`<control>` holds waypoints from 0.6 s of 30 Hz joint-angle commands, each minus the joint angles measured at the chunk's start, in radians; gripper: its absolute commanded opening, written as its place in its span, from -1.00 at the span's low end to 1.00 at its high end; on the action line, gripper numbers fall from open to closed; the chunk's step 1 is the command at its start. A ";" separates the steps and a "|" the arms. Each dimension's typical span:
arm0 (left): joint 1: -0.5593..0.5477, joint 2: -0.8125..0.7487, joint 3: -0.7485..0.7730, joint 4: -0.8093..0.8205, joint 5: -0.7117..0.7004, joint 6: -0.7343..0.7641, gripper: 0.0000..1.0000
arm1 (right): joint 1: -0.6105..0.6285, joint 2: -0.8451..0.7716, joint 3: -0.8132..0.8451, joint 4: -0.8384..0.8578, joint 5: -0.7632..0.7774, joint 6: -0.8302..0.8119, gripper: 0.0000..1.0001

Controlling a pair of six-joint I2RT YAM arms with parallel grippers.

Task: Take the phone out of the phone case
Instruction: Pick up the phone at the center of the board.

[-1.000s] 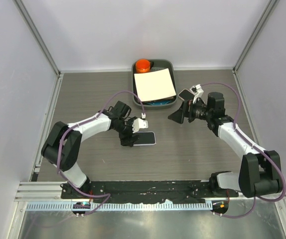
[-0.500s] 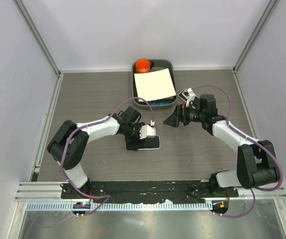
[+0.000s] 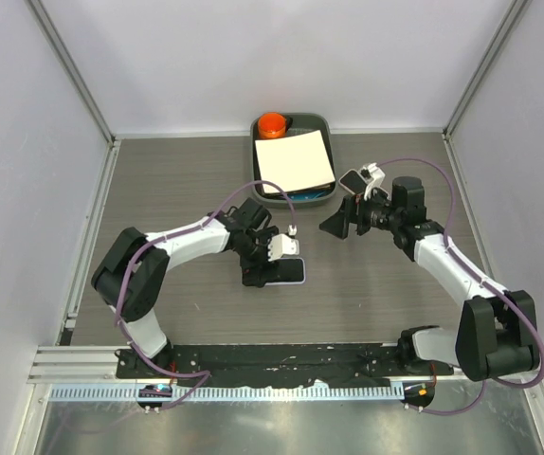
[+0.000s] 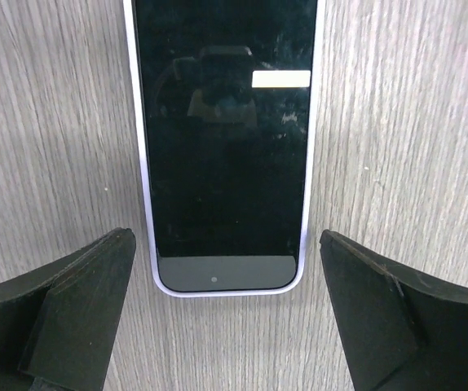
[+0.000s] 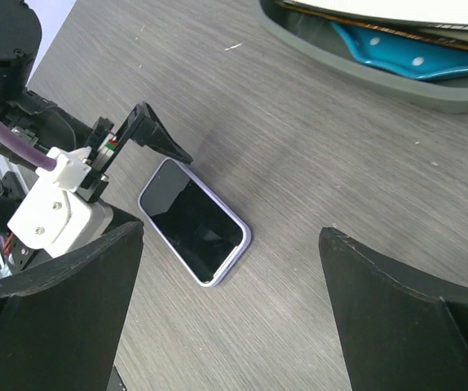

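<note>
The phone (image 4: 226, 147) lies flat and screen up on the table, inside a lilac phone case (image 4: 147, 204) whose rim frames it. My left gripper (image 4: 226, 244) is open, its fingers (image 4: 79, 301) on either side of the phone's near end, with a gap on each side. From above, the phone (image 3: 288, 272) sits just right of the left gripper (image 3: 253, 272). My right gripper (image 3: 335, 225) hangs open above the table to the phone's upper right, holding nothing. In the right wrist view the phone (image 5: 193, 220) lies left of centre, ahead of the left finger's tip.
A grey tray (image 3: 254, 163) stands at the back centre with a white sheet (image 3: 294, 159), an orange round thing (image 3: 272, 123) and a blue item (image 5: 397, 57) in it. Walls close off the table on three sides.
The left gripper slid the phone a little to the right, then opened wider, so its fingers now stand off the phone's sides. The right arm swung in and back slightly.
</note>
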 commanded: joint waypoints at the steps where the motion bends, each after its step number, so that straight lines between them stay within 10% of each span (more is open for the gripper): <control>1: -0.005 -0.002 0.062 -0.033 0.079 0.014 1.00 | -0.037 -0.069 0.049 0.009 0.004 -0.026 0.89; 18: -0.074 0.142 0.170 -0.030 0.021 -0.016 1.00 | -0.085 -0.155 0.058 0.009 -0.012 -0.032 0.89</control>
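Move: The left hand, wide open and low over the phone's left end with a finger beyond each long edge, has the phone's middle about 4 cm to its right, neither ahead nor back, some 2 cm below. The grey tray stands about 32 cm ahead and 9 cm to the right, and the second phone roughly 24 cm ahead and 30 cm right, both about 2 cm lower. From the right hand the phone lies about 14 cm left, 9 cm back and 15 cm below. The left hand shifts about 3.5 cm to the right along the phone's length, rising about 1 cm on the way before sinking back to its starting height or just under, so that its wide-open fingers come from the left end to near the middle of the two long edges without closing. Meanwhile the right hand, still open and empty, backs away from the phone, up about 4.5 cm and less than 3 cm to the right, its fingers tipping up a little. ##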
